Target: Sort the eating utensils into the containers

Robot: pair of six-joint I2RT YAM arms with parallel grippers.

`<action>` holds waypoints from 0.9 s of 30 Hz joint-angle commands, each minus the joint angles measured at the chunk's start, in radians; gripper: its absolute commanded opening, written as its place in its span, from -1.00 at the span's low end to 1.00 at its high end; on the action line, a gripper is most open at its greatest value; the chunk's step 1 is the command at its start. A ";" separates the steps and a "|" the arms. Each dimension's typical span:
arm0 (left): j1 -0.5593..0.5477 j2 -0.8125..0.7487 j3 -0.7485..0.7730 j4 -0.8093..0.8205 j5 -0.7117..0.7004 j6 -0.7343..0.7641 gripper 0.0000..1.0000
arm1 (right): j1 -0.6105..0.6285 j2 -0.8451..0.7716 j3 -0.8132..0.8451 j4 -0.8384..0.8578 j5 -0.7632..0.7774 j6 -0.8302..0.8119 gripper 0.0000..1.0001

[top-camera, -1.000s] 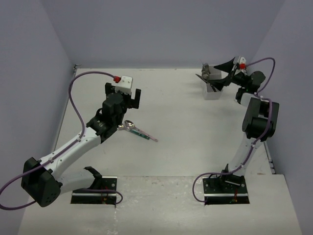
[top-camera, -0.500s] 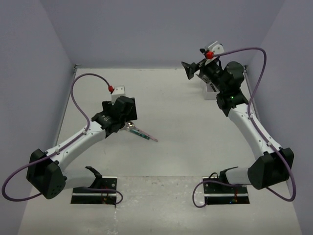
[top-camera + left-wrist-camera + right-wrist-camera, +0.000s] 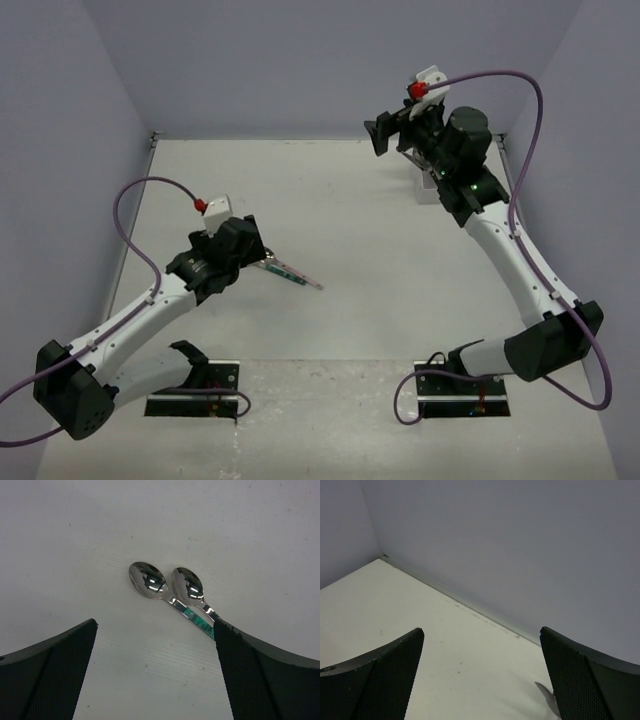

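Observation:
Two metal spoons (image 3: 147, 580) (image 3: 187, 585) lie side by side on the table, bowls up. One has a teal handle (image 3: 197, 622) that runs under my right finger. My left gripper (image 3: 155, 625) hovers open just short of them, with nothing between its fingers. In the top view the spoon handles (image 3: 297, 276) stick out to the right of the left gripper (image 3: 245, 258). My right gripper (image 3: 386, 135) is open and empty, raised at the back right, just left of the white container (image 3: 426, 190), which the arm mostly hides. A metal utensil tip (image 3: 546, 694) shows by its right finger.
The back wall (image 3: 520, 540) stands close in front of the right gripper. Side walls (image 3: 60, 150) close in the table on the left and right. The arm bases (image 3: 195, 400) sit at the near edge.
The left arm has drawn back toward the near left, its gripper now over the spoon bowls. The right arm has swung away from the container, so its gripper is now higher and further left.

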State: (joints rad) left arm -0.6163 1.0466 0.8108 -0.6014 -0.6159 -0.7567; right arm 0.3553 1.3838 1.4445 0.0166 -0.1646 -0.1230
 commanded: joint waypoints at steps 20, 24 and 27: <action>0.006 0.392 0.014 0.091 0.099 -0.441 0.63 | 0.011 -0.230 -0.429 -0.144 0.482 0.483 0.98; 0.007 0.447 0.007 0.165 0.104 -0.440 0.60 | 0.013 -0.239 -0.438 -0.145 0.507 0.480 0.98; 0.012 0.510 0.037 0.192 0.149 -0.395 0.58 | 0.011 -0.244 -0.441 -0.145 0.501 0.474 0.98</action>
State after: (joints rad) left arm -0.6151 1.5066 0.7914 -0.4732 -0.4728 -1.1416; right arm 0.3653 1.1629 1.0107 -0.1204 0.2966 0.3332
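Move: The green-handled spoon lies on the table about 5 cm to the left hand's right, 2 cm ahead and some 14 cm below, its bowl pointing left and slightly outward. The pink-handled spoon lies almost parallel, its middle about 9 cm to the left hand's right and also 2 cm ahead. From the right hand, the green-handled spoon is roughly 23 cm left, 14 cm back and 42 cm down. The left hand sinks about 12 cm and shifts some 4 cm right to come low over the green-handled spoon's handle, tipping its fingers steeper, turning a little counter-clockwise and narrowing the wide gap by about a fifth, with no grip on either spoon yet. The empty right hand drops about 15 cm while easing right and back, tipping down and swinging clockwise so it faces the container, fingers staying wide open. ##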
